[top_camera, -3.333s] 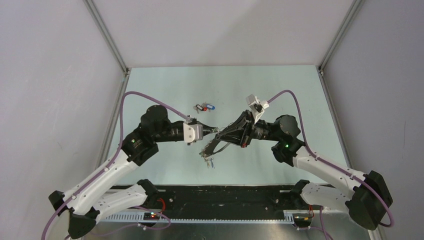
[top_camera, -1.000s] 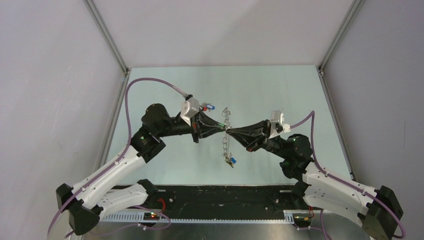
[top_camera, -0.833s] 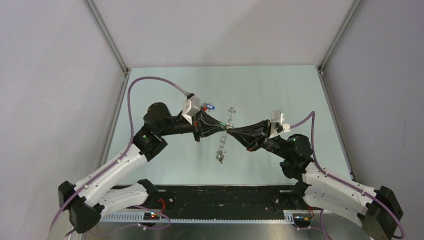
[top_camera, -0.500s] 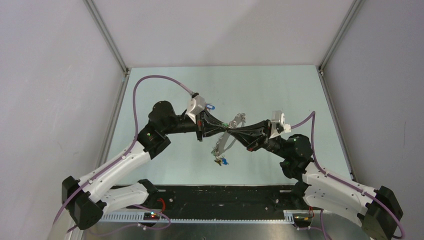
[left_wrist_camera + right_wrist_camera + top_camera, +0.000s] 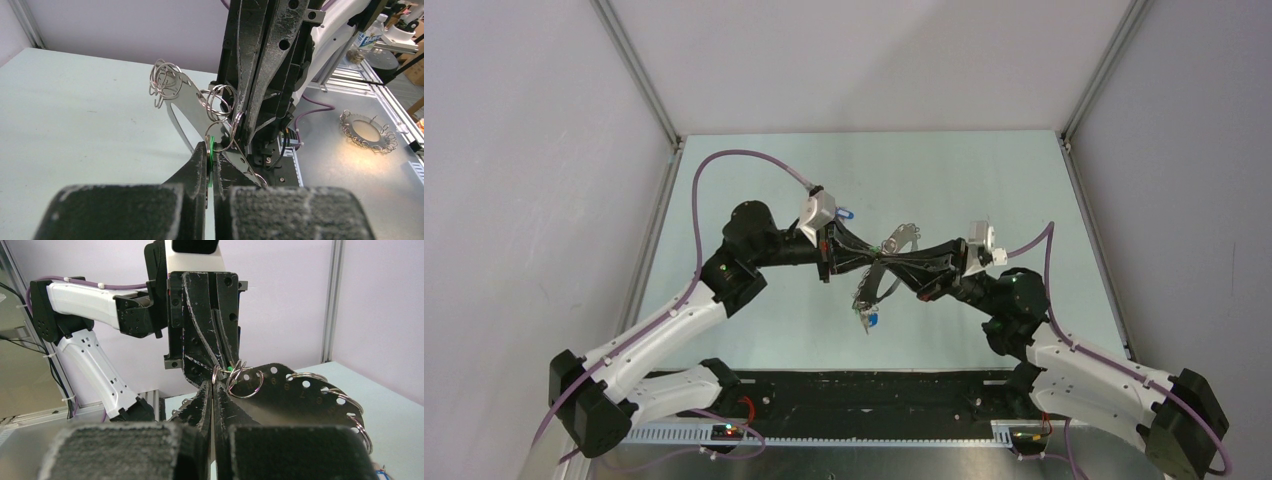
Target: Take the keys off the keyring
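The keyring (image 5: 892,258) is a flat grey hoop with numbered holes, held in the air between both arms and tilted. Small silvery rings (image 5: 165,82) fringe its rim. A few keys (image 5: 868,318), one blue-headed, dangle from its lower end. My left gripper (image 5: 210,150) is shut on a green-headed key (image 5: 211,159) at the hoop's rim. My right gripper (image 5: 214,385) faces it tip to tip, shut on a small ring at the edge of the keyring (image 5: 300,395). The two tips almost touch above the table's middle.
A loose cluster of coloured-headed keys (image 5: 844,212) lies on the pale green table (image 5: 984,180) behind the left wrist, partly hidden. A second ringed hoop (image 5: 368,131) lies on a metal bench beyond the table. Grey walls enclose the table on three sides.
The hoop has turned from edge-on and upright to tilted, and its dangling keys swung left. The left arm shifted slightly right. Both grippers stayed shut, tip to tip.
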{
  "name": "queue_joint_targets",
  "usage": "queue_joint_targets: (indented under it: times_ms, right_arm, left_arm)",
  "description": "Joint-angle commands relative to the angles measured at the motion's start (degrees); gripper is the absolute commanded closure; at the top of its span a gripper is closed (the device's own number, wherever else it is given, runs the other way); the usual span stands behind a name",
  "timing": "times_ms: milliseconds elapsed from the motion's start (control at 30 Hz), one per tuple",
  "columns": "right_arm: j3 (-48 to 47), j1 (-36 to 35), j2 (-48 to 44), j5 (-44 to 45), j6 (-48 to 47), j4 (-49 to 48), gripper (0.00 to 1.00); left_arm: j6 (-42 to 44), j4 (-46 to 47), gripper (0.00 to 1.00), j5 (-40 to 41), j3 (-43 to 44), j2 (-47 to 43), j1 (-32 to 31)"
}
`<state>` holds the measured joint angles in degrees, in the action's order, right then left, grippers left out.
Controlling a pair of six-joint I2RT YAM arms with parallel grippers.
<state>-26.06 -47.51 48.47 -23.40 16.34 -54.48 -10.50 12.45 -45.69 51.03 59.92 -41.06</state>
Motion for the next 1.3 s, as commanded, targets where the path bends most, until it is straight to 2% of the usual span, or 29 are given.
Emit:
queue_joint_targets:
  times_ms: [0, 200, 433, 667, 733, 867, 967, 1133, 1267]
  right_arm:
    - [-1.4, 0.1, 1.3, -2.5, 1.6, -6.6, 1.0]
    - [-2.4, 0.1, 2.4, -7.1, 4.3, -4.7, 1.0]
    - [-3.4, 0.1, 2.0, -9.5, 4.1, 0.6, 1.0]
    - [-5.6, 2.0, 2.7, -10.1, 7.6, 6.0, 1.0]
    - [-7.6, 3.2, 3.3, -10.8, 9.3, 11.4, 1.0]
    - [-12.7, 4.8, 4.6, -12.9, 9.9, 20.7, 1.0]
    - [-15.3, 5.7, 6.0, -14.1, 8.6, 27.1, 1.0]
    - [-20.2, 6.4, 11.5, -15.4, 4.5, 36.4, 1.0]
    - [-22.4, 6.0, 14.9, -14.5, 0.2, 39.5, 1.0]
  left_arm:
    - [-0.1, 2.1, 1.0, 0.6, 1.0, -0.3, 0.1]
    - [-1.5, 2.2, 1.0, 1.0, 4.1, 0.8, 1.1]
    - [-6.9, 2.1, 1.0, -4.4, 8.9, 4.4, 2.8]
    - [-4.6, 2.2, 1.0, -5.7, 8.1, 2.8, 2.8]
    - [-2.4, 1.7, 1.0, -5.7, 7.5, 2.0, 2.8]
    - [4.3, -6.7, 1.0, -4.0, 8.4, 1.7, 2.8]
    - [11.9, -20.0, 1.0, -0.4, 11.2, 2.2, 2.5]
    - [18.7, -28.4, 1.0, 4.9, 13.4, 2.6, 2.1]
    - [24.3, -37.0, 1.0, 10.8, 15.6, 4.0, 0.0]
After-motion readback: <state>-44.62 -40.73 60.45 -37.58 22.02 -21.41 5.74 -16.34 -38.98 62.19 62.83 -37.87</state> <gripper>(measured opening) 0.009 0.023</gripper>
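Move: The split ring being worked is right between my two fingertips: within about 1 cm of my left hand, on its right side, and some 1 cm left of my right hand. Counted from my left hand, the blue-tagged keys on the plate hang about 9 cm back, straight in line and some 10 cm below. The loose keys lie on the table about 30 cm ahead, 9 cm left and roughly 32 cm down. Keeping both grips shut at the ring plate, my left hand first lifts 1–2 cm. Then both my hands sweep together down about 4.5 cm, forward and to the left, bringing the split ring nearer the loose keys. My right hand turns some 30 degrees, its raised fingers swinging down flatter, while my left fingers tip down about 15. ##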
